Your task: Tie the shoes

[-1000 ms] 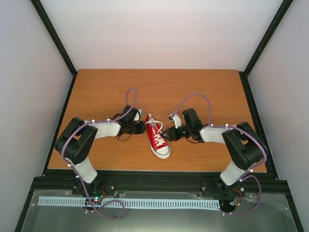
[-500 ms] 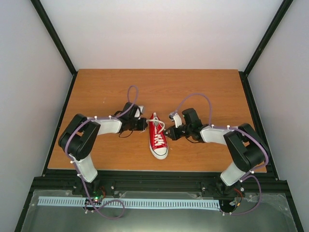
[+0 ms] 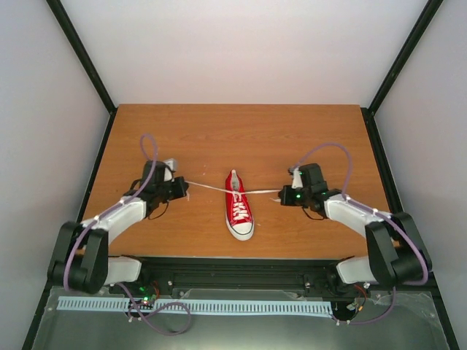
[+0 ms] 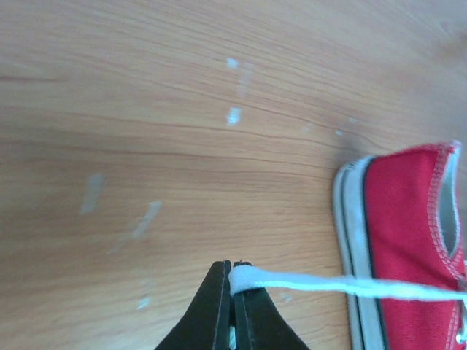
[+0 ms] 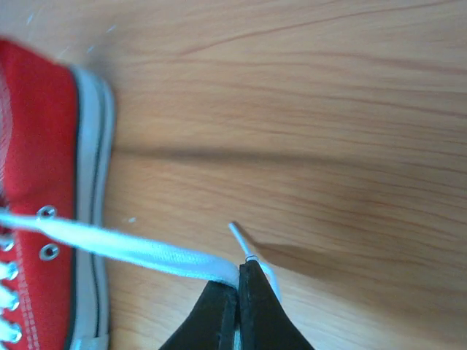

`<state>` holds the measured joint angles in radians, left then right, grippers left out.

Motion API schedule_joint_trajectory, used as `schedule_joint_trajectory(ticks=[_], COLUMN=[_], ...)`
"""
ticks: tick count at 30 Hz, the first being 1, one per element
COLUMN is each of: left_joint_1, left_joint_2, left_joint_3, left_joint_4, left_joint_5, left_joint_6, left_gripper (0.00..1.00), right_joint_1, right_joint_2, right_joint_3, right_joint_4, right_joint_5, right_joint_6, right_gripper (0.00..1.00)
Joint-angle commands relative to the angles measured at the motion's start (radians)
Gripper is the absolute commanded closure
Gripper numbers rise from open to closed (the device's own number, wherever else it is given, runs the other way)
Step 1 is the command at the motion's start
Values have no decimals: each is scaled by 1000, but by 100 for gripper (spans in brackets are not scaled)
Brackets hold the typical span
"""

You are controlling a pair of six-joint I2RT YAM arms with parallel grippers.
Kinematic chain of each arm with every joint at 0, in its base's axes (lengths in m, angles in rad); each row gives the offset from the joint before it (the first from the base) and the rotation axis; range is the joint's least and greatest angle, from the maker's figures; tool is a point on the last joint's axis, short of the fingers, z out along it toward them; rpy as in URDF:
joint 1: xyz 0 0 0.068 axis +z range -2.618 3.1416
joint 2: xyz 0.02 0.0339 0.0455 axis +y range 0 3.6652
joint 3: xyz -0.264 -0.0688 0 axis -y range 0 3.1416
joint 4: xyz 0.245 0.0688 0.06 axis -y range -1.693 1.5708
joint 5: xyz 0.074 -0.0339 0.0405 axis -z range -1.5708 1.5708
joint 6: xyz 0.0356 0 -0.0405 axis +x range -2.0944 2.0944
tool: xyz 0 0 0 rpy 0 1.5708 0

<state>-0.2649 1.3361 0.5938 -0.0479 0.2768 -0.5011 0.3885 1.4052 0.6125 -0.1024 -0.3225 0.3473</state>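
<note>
A small red sneaker with white sole and toe cap lies mid-table, toe toward the near edge. Its white laces stretch out taut to both sides. My left gripper is shut on the left lace end, well left of the shoe. My right gripper is shut on the right lace end, to the right of the shoe. The lace's plastic tip sticks out past the right jaws.
The wooden table stretches behind the shoe. Black frame posts and white walls enclose it. A black rail runs along the near edge.
Both grippers have moved outward from beside the shoe, left to the left and right to the right, drawing the laces out straight. The shoe has turned a little.
</note>
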Motion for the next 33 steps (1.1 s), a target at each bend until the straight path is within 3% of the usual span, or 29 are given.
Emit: schedule_joint_trajectory(ticks=[1, 8, 23, 28, 32, 33], left_joint_1=[125, 220, 224, 225, 215, 208], left_joint_2=[-157, -284, -284, -384, -481, -502], left_joint_3=[-65, -111, -188, -167, -135, -123], left_joint_4=[-134, -278, -271, -336, -397, -409], left_joint_5=[-36, -4, -53, -93, -161, -183], left_joint_6=[-52, -78, -117, -86, -80, -76], left_gripper=[99, 99, 98, 73, 36, 31], right_joint_1=[-116, -250, -276, -277, -277, -276], right_joint_2=[-122, -172, -144, -150, -138, -135], right_joint_3=[-48, -96, -158, -139, -119, -115], right_joint_4=[-73, -75, -12, -6, -5, -1], right_joint_5=[84, 79, 67, 11, -17, -28], right_joint_6=[123, 189, 237, 205, 192, 190], right_gripper=[97, 97, 97, 97, 97, 97])
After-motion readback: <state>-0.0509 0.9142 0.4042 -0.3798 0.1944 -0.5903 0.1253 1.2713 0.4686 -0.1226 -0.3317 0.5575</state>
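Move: The lace crossing on the shoe lies about 20 cm to the left hand's right and 3 cm back, and about 17 cm to the right hand's left, level with it fore and aft, at roughly both hands' height. The red shoe's middle is some 21 cm right and 7 cm back of the left hand, a few centimetres lower; from the right hand it is 17 cm left and 5 cm back. Each hand already pinches one lace end. Outward and quickly, both hands pull their pinched laces away from the shoe, the left about 6 cm left, the right some 8 cm right. The left then swings 7 cm back and sinks, pauses, and opens its fingers to let go while easing left and rising a little; the right dips slightly and keeps its grip. ##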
